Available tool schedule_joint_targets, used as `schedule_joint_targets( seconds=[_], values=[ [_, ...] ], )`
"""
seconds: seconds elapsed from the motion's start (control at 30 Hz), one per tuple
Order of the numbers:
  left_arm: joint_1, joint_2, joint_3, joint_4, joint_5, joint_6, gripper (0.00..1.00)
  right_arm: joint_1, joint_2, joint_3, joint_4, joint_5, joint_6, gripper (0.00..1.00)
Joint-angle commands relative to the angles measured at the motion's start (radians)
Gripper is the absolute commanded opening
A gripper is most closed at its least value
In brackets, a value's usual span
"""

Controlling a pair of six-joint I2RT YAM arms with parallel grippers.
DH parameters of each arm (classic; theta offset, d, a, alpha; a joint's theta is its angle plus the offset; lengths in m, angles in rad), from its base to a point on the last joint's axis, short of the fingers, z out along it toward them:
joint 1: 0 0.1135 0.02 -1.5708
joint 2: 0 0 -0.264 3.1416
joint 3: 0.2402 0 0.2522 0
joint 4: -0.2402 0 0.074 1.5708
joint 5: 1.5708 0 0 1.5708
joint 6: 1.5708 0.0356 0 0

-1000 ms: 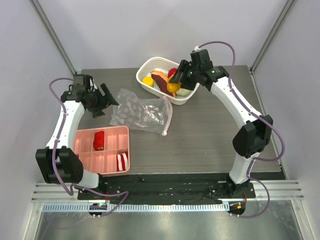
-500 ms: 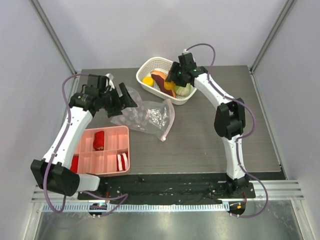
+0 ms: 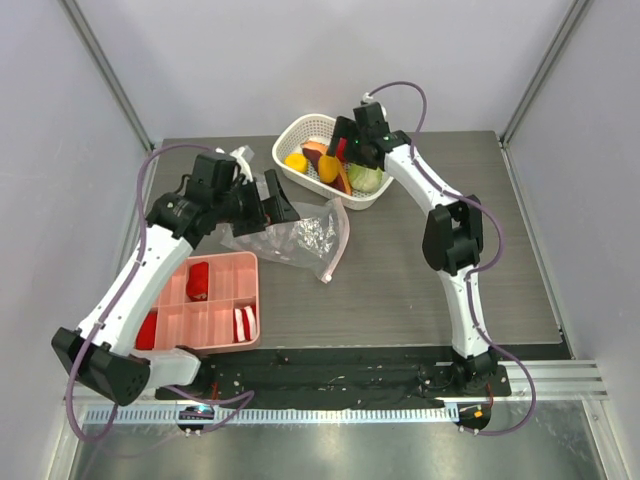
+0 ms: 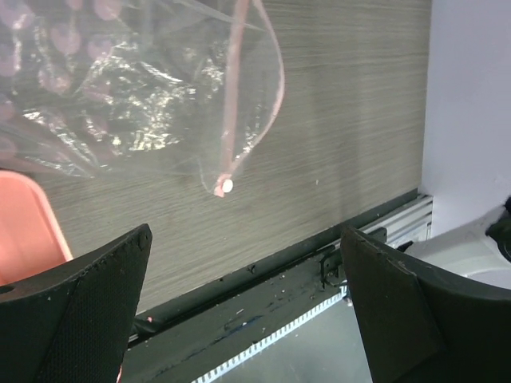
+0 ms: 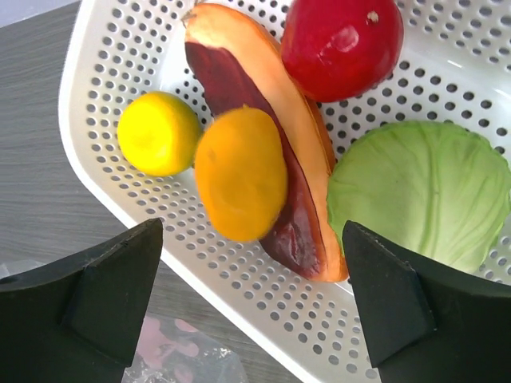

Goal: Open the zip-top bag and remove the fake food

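The clear zip-top bag (image 3: 292, 232) lies crumpled on the table, its pink zip strip (image 4: 237, 96) curling open; it looks empty. My left gripper (image 3: 275, 205) hangs open over the bag's left end, and the bag (image 4: 136, 104) shows ahead of its open fingers (image 4: 246, 235). The fake food lies in the white basket (image 3: 300, 133): a yellow fruit (image 5: 158, 132), an orange fruit (image 5: 239, 171), an orange-brown wedge (image 5: 267, 104), a red fruit (image 5: 339, 40) and a green ball (image 5: 419, 191). My right gripper (image 3: 340, 150) is open and empty just above them (image 5: 251, 239).
A pink compartment tray (image 3: 222, 265) with red and red-white pieces sits at the near left; its corner (image 4: 24, 219) shows by my left finger. The table's front rail (image 4: 263, 303) lies below the left gripper. Grey walls close in both sides.
My left arm has swung right, from beside the bag to over its left end. My right gripper has moved lower over the basket, and the orange fruit by its fingers now lies there.
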Motion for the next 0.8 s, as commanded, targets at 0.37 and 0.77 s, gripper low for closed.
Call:
schedule_joint_targets(
  seconds=[0.37,0.77],
  values=[
    [-0.454,-0.148,-0.182,0.318,-0.290,-0.058,1.00,0.041,-0.502,-0.428,-0.102,0.176,-0.006,1.00],
    [-0.571,-0.430,-0.485,0.570,-0.469,-0.030,1.00,0.094,-1.559,-1.236,-0.127,0.256,-0.039,1.00]
  ],
)
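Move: The orange, already released, lies in the basket some 8 cm below the right hand, about 3 cm left and 1 cm ahead. The lemon is roughly 11 cm left and 4 cm ahead of that hand, the apple 8 cm ahead and 1 cm right, the cabbage 7 cm right and 2 cm back. From the left hand the bag's middle lies some 11 cm ahead, level sideways, 26 cm down, and the red tray 22 cm left, 8 cm back. Backward and to the right, speeding up after a small lift, the open right hand withdraws from the basket, travelling about 30 cm and climbing as it goes, out over bare table. The empty left hand, also wide open, draws back some 10 cm and right about as far, easing left again at the end, its fingers tilting up and turning clockwise, away from the middle of the bag. ##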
